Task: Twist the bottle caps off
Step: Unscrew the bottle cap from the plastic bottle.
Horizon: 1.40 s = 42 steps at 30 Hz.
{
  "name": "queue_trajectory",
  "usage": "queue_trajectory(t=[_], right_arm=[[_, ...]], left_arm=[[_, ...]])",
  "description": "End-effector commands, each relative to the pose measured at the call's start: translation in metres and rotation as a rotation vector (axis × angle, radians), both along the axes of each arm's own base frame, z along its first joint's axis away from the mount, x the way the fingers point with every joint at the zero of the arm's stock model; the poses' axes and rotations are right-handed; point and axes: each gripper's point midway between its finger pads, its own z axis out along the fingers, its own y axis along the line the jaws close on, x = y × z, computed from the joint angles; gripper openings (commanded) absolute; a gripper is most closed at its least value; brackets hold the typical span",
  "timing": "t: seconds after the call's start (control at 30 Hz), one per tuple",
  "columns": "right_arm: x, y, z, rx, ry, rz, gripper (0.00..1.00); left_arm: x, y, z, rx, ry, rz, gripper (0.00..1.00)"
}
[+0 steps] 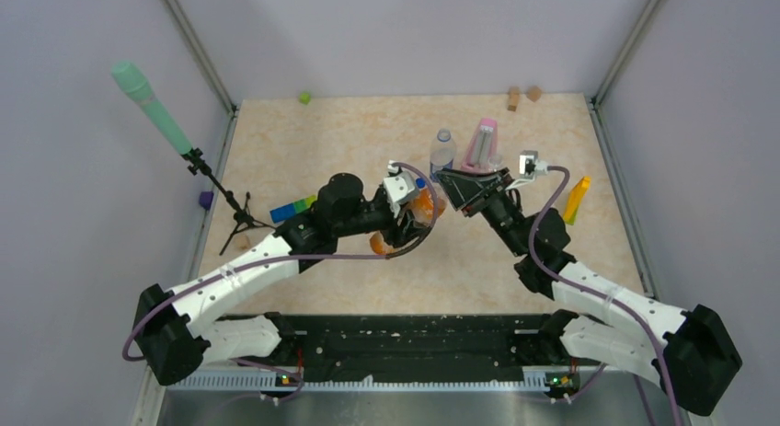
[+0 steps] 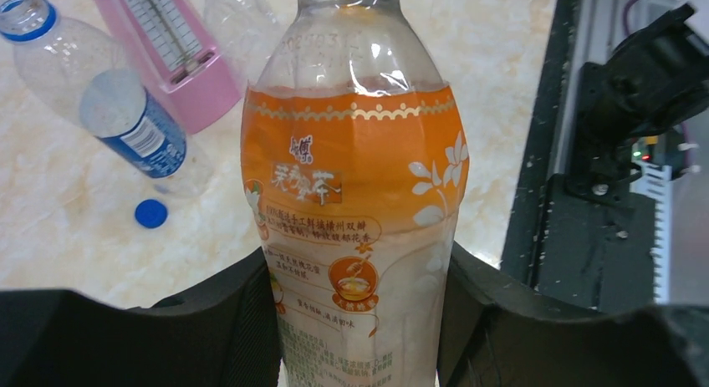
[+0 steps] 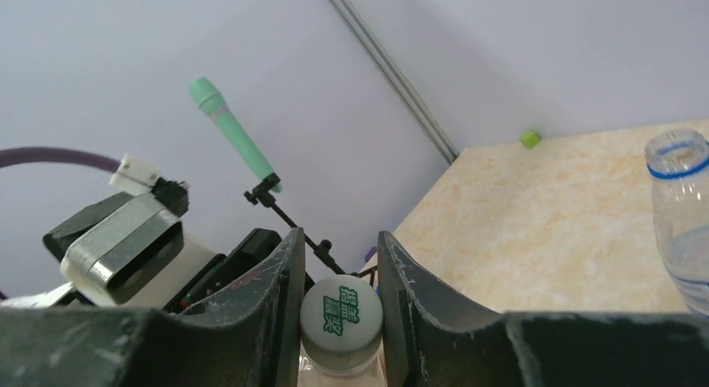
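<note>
The orange-tinted bottle [image 2: 355,178] is held tilted over the middle of the table, my left gripper [image 2: 359,320] shut on its lower body. Its white cap [image 3: 341,313] with green print sits between the fingers of my right gripper [image 3: 341,310], which is shut on the cap's sides. In the top view the two grippers meet at the orange bottle [image 1: 421,208]. A short clear bottle with a blue label [image 2: 125,124] stands uncapped behind, and a dark blue cap [image 2: 150,213] lies loose on the table beside it. Another clear bottle [image 2: 238,19] shows partly at the far edge of the left wrist view.
A pink metronome [image 1: 483,145] stands next to the uncapped bottle [image 1: 442,152]. A slim yellow object [image 1: 577,199] lies to the right. Blue and green blocks [image 1: 292,208] sit left of the arms. A green microphone on a stand [image 1: 152,109] rises at far left, and a green cube [image 1: 303,97] rests at the back.
</note>
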Motion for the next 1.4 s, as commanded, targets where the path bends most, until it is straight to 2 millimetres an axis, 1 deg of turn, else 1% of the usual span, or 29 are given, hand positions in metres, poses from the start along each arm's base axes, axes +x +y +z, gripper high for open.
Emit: queue_trajectory(t=[0.0, 0.1, 0.23, 0.3, 0.33, 0.4, 0.53, 0.6, 0.63, 0.67, 0.73, 0.77, 0.8, 0.87, 0.93, 0.97, 1.0, 1.03, 1.1, 1.17, 1.2, 1.27, 1.37], right_arm=[[-0.037, 0.019, 0.028, -0.054, -0.245, 0.161, 0.00], [-0.052, 0.031, 0.037, -0.098, -0.307, 0.286, 0.00], [-0.072, 0.036, 0.041, -0.133, -0.388, 0.461, 0.00], [-0.080, 0.038, 0.039, -0.171, -0.421, 0.536, 0.00], [-0.085, 0.040, 0.037, -0.196, -0.442, 0.575, 0.00], [-0.093, 0.041, 0.032, -0.247, -0.473, 0.648, 0.00], [-0.109, 0.036, 0.026, -0.317, -0.575, 0.787, 0.00], [-0.118, 0.030, 0.028, -0.334, -0.626, 0.859, 0.00], [-0.124, 0.027, 0.029, -0.337, -0.655, 0.895, 0.00], [-0.125, 0.025, 0.031, -0.334, -0.666, 0.910, 0.00], [-0.118, 0.022, 0.036, -0.315, -0.631, 0.897, 0.00], [-0.111, 0.021, 0.038, -0.297, -0.601, 0.872, 0.06], [-0.101, 0.021, 0.040, -0.268, -0.547, 0.834, 0.22], [-0.082, 0.017, 0.043, -0.191, -0.437, 0.737, 0.48], [-0.066, 0.010, 0.048, -0.100, -0.347, 0.607, 0.64], [-0.059, 0.004, 0.049, -0.042, -0.298, 0.539, 0.68], [-0.054, -0.001, 0.044, -0.001, -0.258, 0.484, 0.70], [-0.051, -0.009, 0.051, 0.039, -0.254, 0.424, 0.72], [-0.041, -0.018, 0.048, 0.074, -0.180, 0.342, 0.72], [-0.029, -0.021, 0.042, 0.072, -0.106, 0.251, 0.72], [-0.023, -0.022, 0.038, 0.064, -0.065, 0.206, 0.72], [-0.020, -0.021, 0.034, 0.040, -0.040, 0.134, 0.72], [-0.015, -0.017, 0.029, 0.020, 0.014, 0.091, 0.72]], left_arm=[[-0.030, -0.021, 0.045, -0.182, 0.049, -0.164, 0.00], [-0.039, -0.020, 0.049, -0.199, 0.051, -0.227, 0.00], [-0.046, -0.012, 0.057, -0.248, 0.104, -0.334, 0.00], [-0.049, -0.006, 0.063, -0.285, 0.128, -0.384, 0.00], [-0.055, -0.003, 0.065, -0.297, 0.141, -0.428, 0.00], [-0.057, 0.003, 0.071, -0.309, 0.155, -0.456, 0.00], [-0.068, 0.011, 0.077, -0.311, 0.174, -0.545, 0.00], [-0.074, 0.014, 0.078, -0.304, 0.188, -0.595, 0.00], [-0.076, 0.015, 0.077, -0.301, 0.192, -0.605, 0.00], [-0.075, 0.016, 0.077, -0.299, 0.192, -0.605, 0.00], [-0.074, 0.017, 0.075, -0.295, 0.185, -0.600, 0.00], [-0.071, 0.017, 0.075, -0.296, 0.171, -0.578, 0.00], [-0.065, 0.016, 0.073, -0.291, 0.155, -0.546, 0.00], [-0.047, 0.017, 0.065, -0.251, 0.108, -0.420, 0.00], [-0.027, 0.023, 0.053, -0.183, 0.036, -0.293, 0.00], [-0.017, 0.027, 0.046, -0.155, 0.016, -0.227, 0.00], [-0.009, 0.030, 0.041, -0.137, -0.007, -0.179, 0.00], [-0.002, 0.034, 0.037, -0.119, -0.029, -0.133, 0.00], [0.004, 0.036, 0.030, -0.090, -0.055, -0.090, 0.00], [0.008, 0.035, 0.027, -0.058, -0.082, -0.057, 0.00], [0.008, 0.033, 0.026, -0.040, -0.100, -0.046, 0.00], [0.009, 0.028, 0.024, -0.005, -0.146, -0.022, 0.00], [0.014, 0.026, 0.025, 0.032, -0.182, 0.032, 0.00]])
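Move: The right hand already has its fingers shut on the white cap of the orange-labelled bottle that the left hand holds. From the left hand point, that cap is some 5 cm ahead, 6 cm to the right and 9 cm above. The open blue-labelled bottle stands roughly 17 cm ahead of the right hand, 1 cm right and 20 cm below. The loose blue cap lies about 5 cm left of that bottle and level with it, on the table; the pink metronome stands 10 cm right of it and 5 cm farther out. Keep the right fingers pinched on the white cap and wring: draw both hands back and up, the right about 10 cm, turning counter-clockwise some 40 degrees while tipping up, the left turning the held bottle clockwise. Then open the right fingers to free the cap and swing both hands forward and partly untwist them, the right also going right, the left keeping its grip. ##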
